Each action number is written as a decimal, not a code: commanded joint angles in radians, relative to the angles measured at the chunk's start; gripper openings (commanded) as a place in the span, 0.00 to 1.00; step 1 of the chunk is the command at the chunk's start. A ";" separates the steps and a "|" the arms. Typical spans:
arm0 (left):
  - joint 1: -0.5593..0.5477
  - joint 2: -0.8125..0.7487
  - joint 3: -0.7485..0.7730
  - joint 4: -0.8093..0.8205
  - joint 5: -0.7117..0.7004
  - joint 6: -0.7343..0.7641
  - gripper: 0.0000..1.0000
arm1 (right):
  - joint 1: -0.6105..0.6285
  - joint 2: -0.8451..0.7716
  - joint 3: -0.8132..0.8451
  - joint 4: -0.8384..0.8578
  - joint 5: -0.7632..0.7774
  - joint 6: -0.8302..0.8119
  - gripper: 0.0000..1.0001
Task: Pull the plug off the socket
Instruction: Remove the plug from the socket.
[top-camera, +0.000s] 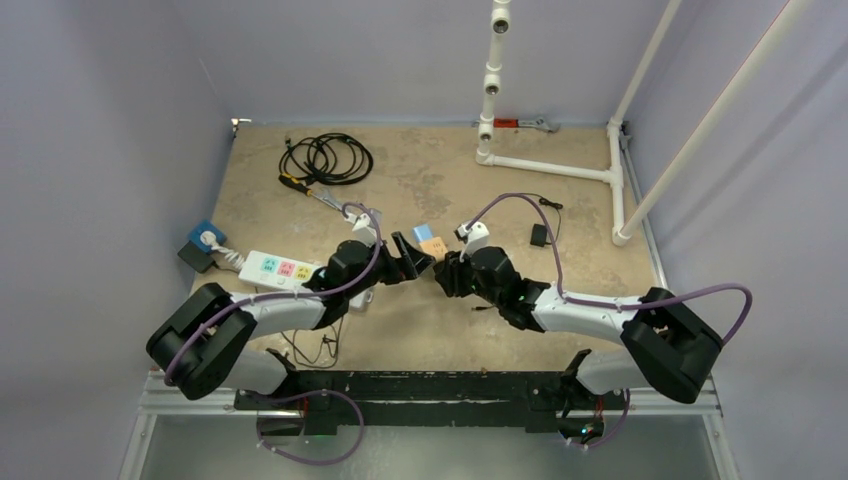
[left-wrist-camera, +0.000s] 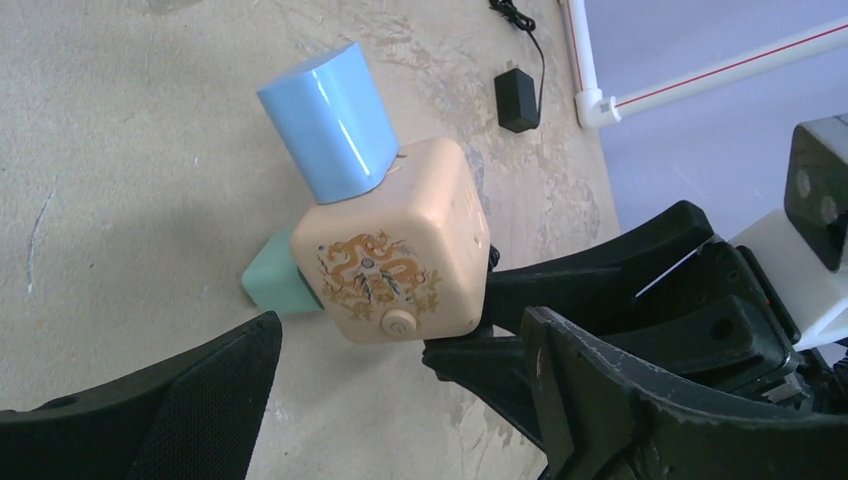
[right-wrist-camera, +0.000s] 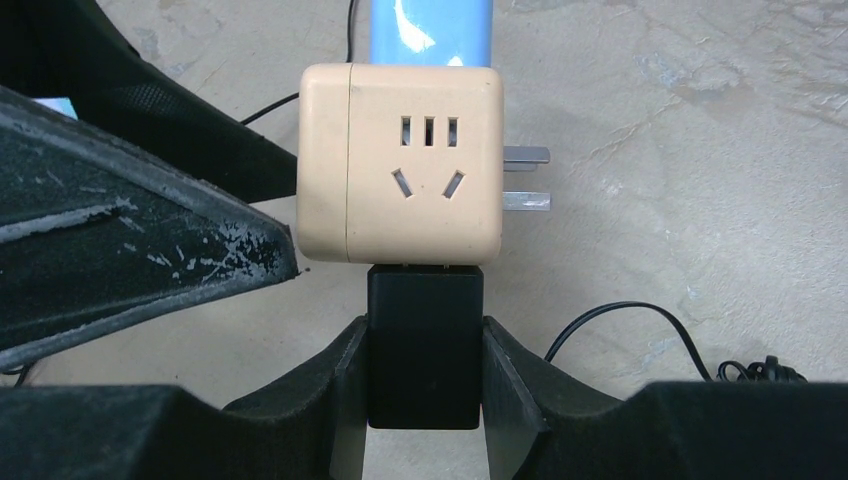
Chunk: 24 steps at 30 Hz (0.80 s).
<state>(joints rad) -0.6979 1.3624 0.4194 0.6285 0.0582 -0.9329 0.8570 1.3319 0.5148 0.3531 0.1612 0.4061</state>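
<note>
The socket (left-wrist-camera: 395, 265) is a beige cube with a gold dragon print, held up off the table mid-scene (top-camera: 433, 246). A light blue plug (left-wrist-camera: 330, 120) sticks out of one face, and a teal block (left-wrist-camera: 272, 282) shows behind it. Two metal prongs (right-wrist-camera: 525, 178) jut from its right side. A black plug (right-wrist-camera: 424, 345) sits against the cube's underside, and my right gripper (right-wrist-camera: 424, 350) is shut on it. My left gripper (left-wrist-camera: 400, 400) is open. Its fingers (left-wrist-camera: 190, 400) stand wide on either side below the cube without touching it.
A white power strip (top-camera: 280, 268) and a blue wall plug (top-camera: 205, 238) lie at the left. A coiled black cable (top-camera: 325, 157) and an adjustable wrench lie further back. A black adapter (top-camera: 538, 235) with its thin cord lies at the right, near the white pipe frame (top-camera: 550, 165).
</note>
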 joint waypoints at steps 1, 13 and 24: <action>0.022 0.018 0.031 0.125 0.050 -0.012 0.88 | 0.002 -0.044 0.001 0.109 -0.022 -0.033 0.00; 0.046 0.099 0.057 0.137 0.061 -0.015 0.86 | 0.002 -0.044 0.002 0.119 -0.057 -0.044 0.00; 0.045 0.159 0.078 0.175 0.092 -0.027 0.60 | 0.002 -0.045 -0.001 0.132 -0.075 -0.054 0.00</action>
<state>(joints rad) -0.6567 1.5097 0.4603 0.7471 0.1268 -0.9527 0.8570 1.3254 0.5041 0.3672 0.1001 0.3748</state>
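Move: The beige socket sits in the air ahead of the open left gripper, some 4 cm forward, 3 cm right and 2 cm lower. The black plug in the right fingers joins its near side, level with the left hand fore-and-aft and about 6 cm to its right; the blue plug on the far side lies about 7 cm straight ahead. From the right hand the socket is about 4 cm forward, 3 cm left and slightly lower. Bring the left gripper forward about 2 cm, rising a touch first, then sinking and edging right until its open fingers straddle the dragon-print end of the socket; close them onto its two sides over the last part. Keep the black plug pinched in the right gripper, easing it back and left about 1 cm to meet the left hand. ##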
